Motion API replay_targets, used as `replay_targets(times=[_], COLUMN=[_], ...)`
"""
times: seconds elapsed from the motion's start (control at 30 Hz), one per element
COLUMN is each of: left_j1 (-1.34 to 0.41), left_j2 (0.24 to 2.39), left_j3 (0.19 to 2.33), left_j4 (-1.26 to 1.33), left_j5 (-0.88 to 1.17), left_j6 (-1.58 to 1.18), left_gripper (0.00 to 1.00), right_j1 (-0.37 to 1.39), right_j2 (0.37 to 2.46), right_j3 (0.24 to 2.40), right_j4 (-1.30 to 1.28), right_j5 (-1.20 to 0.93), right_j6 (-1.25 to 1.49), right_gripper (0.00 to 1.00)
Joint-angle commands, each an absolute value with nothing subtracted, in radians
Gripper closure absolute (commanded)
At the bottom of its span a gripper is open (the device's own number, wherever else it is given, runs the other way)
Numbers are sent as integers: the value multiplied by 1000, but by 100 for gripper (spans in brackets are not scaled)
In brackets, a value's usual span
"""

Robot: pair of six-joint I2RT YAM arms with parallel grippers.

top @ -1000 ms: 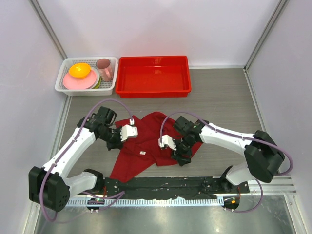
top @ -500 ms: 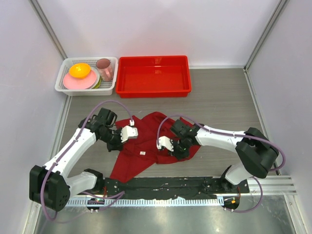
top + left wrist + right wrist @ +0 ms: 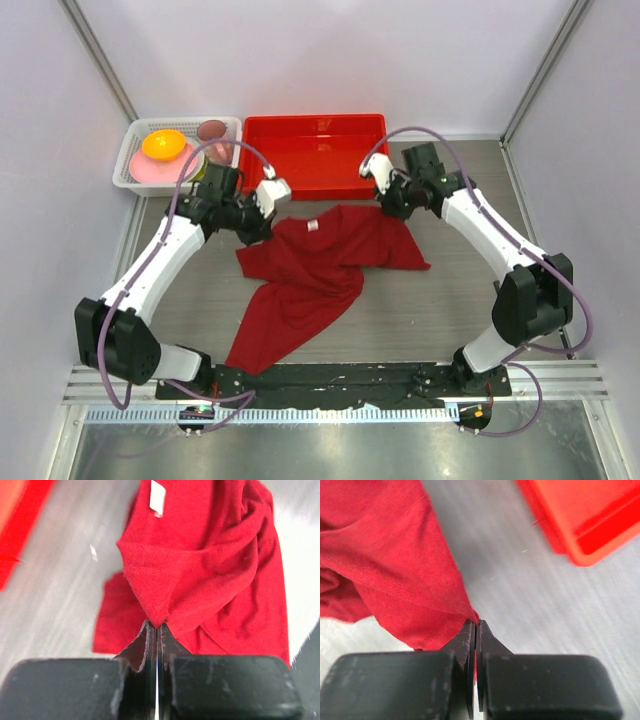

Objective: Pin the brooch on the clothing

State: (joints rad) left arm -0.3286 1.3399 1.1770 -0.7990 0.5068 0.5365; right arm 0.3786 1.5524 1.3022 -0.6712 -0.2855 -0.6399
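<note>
The clothing (image 3: 320, 268), a dark red T-shirt, hangs stretched between my grippers, only its lower part on the table, with its white neck label (image 3: 311, 226) facing up. My left gripper (image 3: 262, 224) is shut on the shirt's upper left edge. The left wrist view shows a fold of the clothing (image 3: 200, 565) pinched at my left gripper (image 3: 157, 626), with the label (image 3: 157, 497) beyond. My right gripper (image 3: 393, 206) is shut on the upper right edge. In the right wrist view the clothing (image 3: 395, 565) tapers into my right gripper (image 3: 475, 624). The brooch is not in view.
A bright red plastic tray (image 3: 315, 187) stands just behind the shirt, and its corner (image 3: 580, 525) shows in the right wrist view. To its left is a white basket (image 3: 128, 178) holding a pink plate, an orange bowl and a pink cup (image 3: 212, 135).
The right gripper has shut on the shirt. Both arms have swung from the near side toward the tray, dragging the shirt's upper edge back and spreading it wider.
</note>
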Motion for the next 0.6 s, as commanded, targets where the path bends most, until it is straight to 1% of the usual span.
replay_targets(times=[0.0, 0.07, 0.1, 0.13, 0.2, 0.23, 0.27, 0.3, 0.33, 0.37, 0.4, 0.43, 0.5, 0.57], left_j1=[-308, -368, -430, -600, -722, -738, -735, -733, -717, -697, -671, -620, -583, -581], left_j2=[1373, 1327, 1304, 1272, 1238, 1209, 1206, 1209, 1212, 1210, 1204, 1197, 1178, 1151], left_j3=[1327, 1272, 1240, 1156, 1054, 1005, 959, 951, 950, 951, 950, 950, 931, 907], left_j4=[-721, -768, -811, -900, -894, -841, -830, -839, -850, -856, -861, -853, -841, -827], left_j5=[584, 652, 637, 559, 506, 509, 488, 465, 441, 437, 454, 475, 495, 506], left_j6=[484, 624, 688, 806, 810, 761, 747, 739, 726, 723, 724, 727, 764, 819], left_gripper=[100, 100, 100, 100, 100, 98, 92, 84, 78, 67, 61, 53, 51, 52], right_j1=[327, 310, 304, 284, 270, 262, 258, 258, 258, 258, 256, 256, 256, 258], right_j2=[1595, 1553, 1534, 1504, 1479, 1470, 1450, 1441, 1433, 1422, 1417, 1417, 1420, 1425], right_j3=[1434, 1378, 1346, 1278, 1215, 1169, 1151, 1134, 1108, 1100, 1094, 1085, 1083, 1083], right_j4=[-718, -713, -697, -684, -641, -626, -614, -595, -591, -585, -578, -578, -577, -577], right_j5=[-316, -302, -282, -276, -262, -258, -258, -258, -270, -276, -281, -288, -291, -296], right_j6=[-589, -624, -653, -666, -678, -678, -675, -673, -670, -666, -660, -649, -638, -629], right_gripper=[99, 99, 99, 99, 99, 99, 99, 99, 99, 99, 99, 99, 99, 99])
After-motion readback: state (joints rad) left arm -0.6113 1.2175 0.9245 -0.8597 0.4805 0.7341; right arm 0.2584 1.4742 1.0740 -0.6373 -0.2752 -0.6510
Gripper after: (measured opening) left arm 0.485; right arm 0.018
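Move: Both grippers hold the clothing's raised far edge. From the left hand, the clothing's middle lies about 8 cm back, 10 right and 13 below; the white label is 10 right, 2 ahead and 3 lower; the red bin is some 20 ahead, 12 right and 13 below. The clothing's right corner lies about 10 cm back, 9 right and 13 below the right hand; from there the bin is 15 ahead, 18 left and 12 below. Lift both grippers some 3 cm forward and up, then bring the left one sharply back about 15 cm, down and to the right, turning clockwise, opening it midway to about half to let the cloth go, and finish with a few centimetres leftward over the clothing. Keep the right gripper shut on its edge and draw it back, right and down towards the right corner. ##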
